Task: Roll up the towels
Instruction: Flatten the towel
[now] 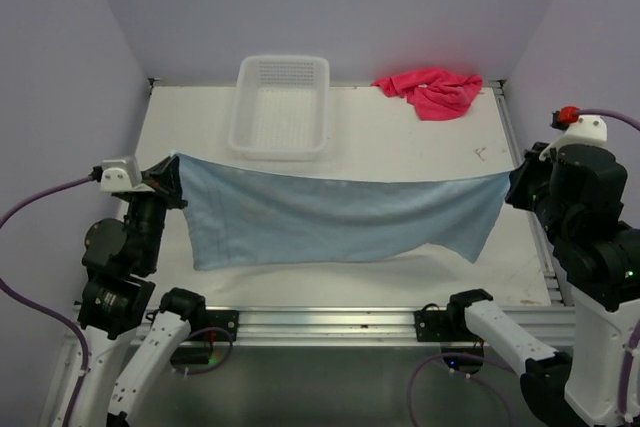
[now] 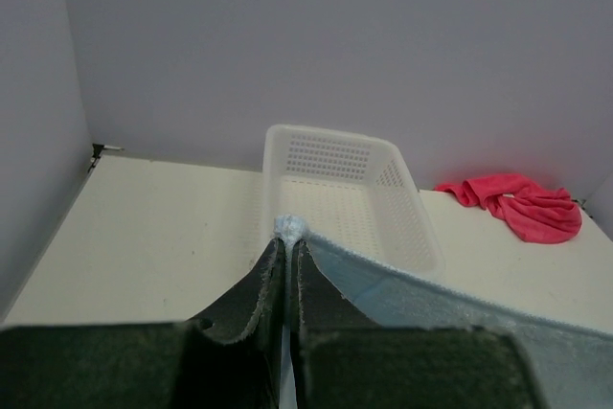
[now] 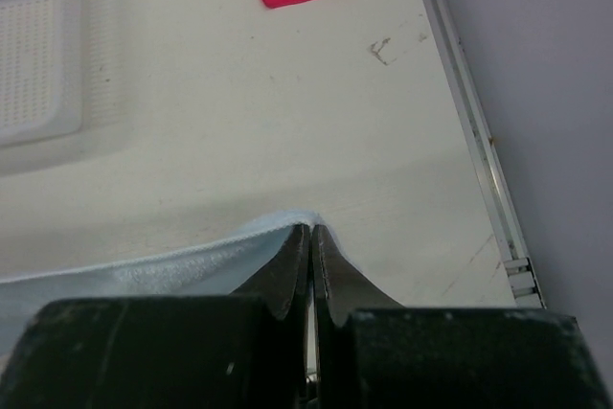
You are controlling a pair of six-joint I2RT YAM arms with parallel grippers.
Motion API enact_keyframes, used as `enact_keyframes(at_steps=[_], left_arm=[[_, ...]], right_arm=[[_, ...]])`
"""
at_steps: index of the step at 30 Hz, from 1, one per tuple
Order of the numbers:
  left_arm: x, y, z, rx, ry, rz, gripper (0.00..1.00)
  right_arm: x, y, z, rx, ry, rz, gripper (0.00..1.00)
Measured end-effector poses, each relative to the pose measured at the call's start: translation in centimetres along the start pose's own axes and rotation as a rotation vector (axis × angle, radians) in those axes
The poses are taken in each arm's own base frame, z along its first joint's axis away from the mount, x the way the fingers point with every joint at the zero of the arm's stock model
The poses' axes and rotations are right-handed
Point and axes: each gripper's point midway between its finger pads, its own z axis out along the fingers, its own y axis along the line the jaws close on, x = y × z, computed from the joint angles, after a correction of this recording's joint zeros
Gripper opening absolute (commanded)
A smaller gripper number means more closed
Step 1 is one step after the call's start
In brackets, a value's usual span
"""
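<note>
The light blue towel [image 1: 335,219] hangs stretched across the table, its top edge taut from left to right and its body draping toward the front. My left gripper [image 1: 172,179] is shut on its left top corner, and a tuft of blue cloth [image 2: 290,228] pokes out above the closed left gripper [image 2: 289,258]. My right gripper [image 1: 514,183] is shut on the right top corner; in the right wrist view the blue towel [image 3: 153,273] runs off to the left of the pinched right gripper [image 3: 312,241]. The pink-red towel [image 1: 432,91] lies crumpled at the back right.
A white mesh basket [image 1: 281,105] stands at the back centre, just behind the stretched towel's edge. Lilac walls close in the table on three sides. A metal rail [image 1: 520,147] runs along the right edge, and another runs across the front.
</note>
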Motion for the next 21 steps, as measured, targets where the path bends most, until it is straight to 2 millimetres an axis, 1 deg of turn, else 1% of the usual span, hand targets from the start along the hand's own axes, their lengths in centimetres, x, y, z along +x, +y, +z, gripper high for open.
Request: enact_keyframes(at_steps=[2, 5, 9, 13, 16, 21], left_arm=[[0.5, 0.3, 0.5, -0.023, 0.018, 0.005, 0.00], [2.3, 0.8, 1.7, -0.060, 0.069, 0.022, 0.00], [6.2, 1.5, 3.9, -0.109, 0.176, 0.058, 0.00], [9.6, 1.9, 6.3, -0.150, 0.253, 0.087, 0.00], [11.9, 2.4, 7.9, -0.178, 0.281, 0.104, 0.00], [14.5, 3.4, 10.5, -0.211, 0.310, 0.118, 0.00]], right_arm=[[0.4, -0.2, 0.5, 0.018, 0.015, -0.003, 0.00], [1.8, -0.2, 2.2, 0.053, 0.071, -0.022, 0.00], [3.9, 0.3, 6.3, 0.106, 0.176, -0.067, 0.00], [5.0, 1.2, 11.0, 0.155, 0.237, -0.101, 0.00], [6.1, 1.8, 14.5, 0.191, 0.275, -0.129, 0.00], [6.4, 2.7, 19.1, 0.222, 0.287, -0.154, 0.00]])
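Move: Between the hands hangs the blue towel, an upper corner still pinched in each. The bare table where its top edge is headed lies some 18 cm ahead of either hand and straight in line, about 36 cm below the left hand and 39 below the right. From the left hand the white tray is about 42 cm ahead, 12 right; from the right hand the red towel is roughly 50 ahead, 4 right. Swinging forward and down together, both hands carry the blue towel's top edge from high and close in towards the table short of the white tray, each going about 14 cm out and nearly as far down. The fingers stay shut on the corners and tip downward some 20 degrees, the sideways gap between the hands barely changing. ##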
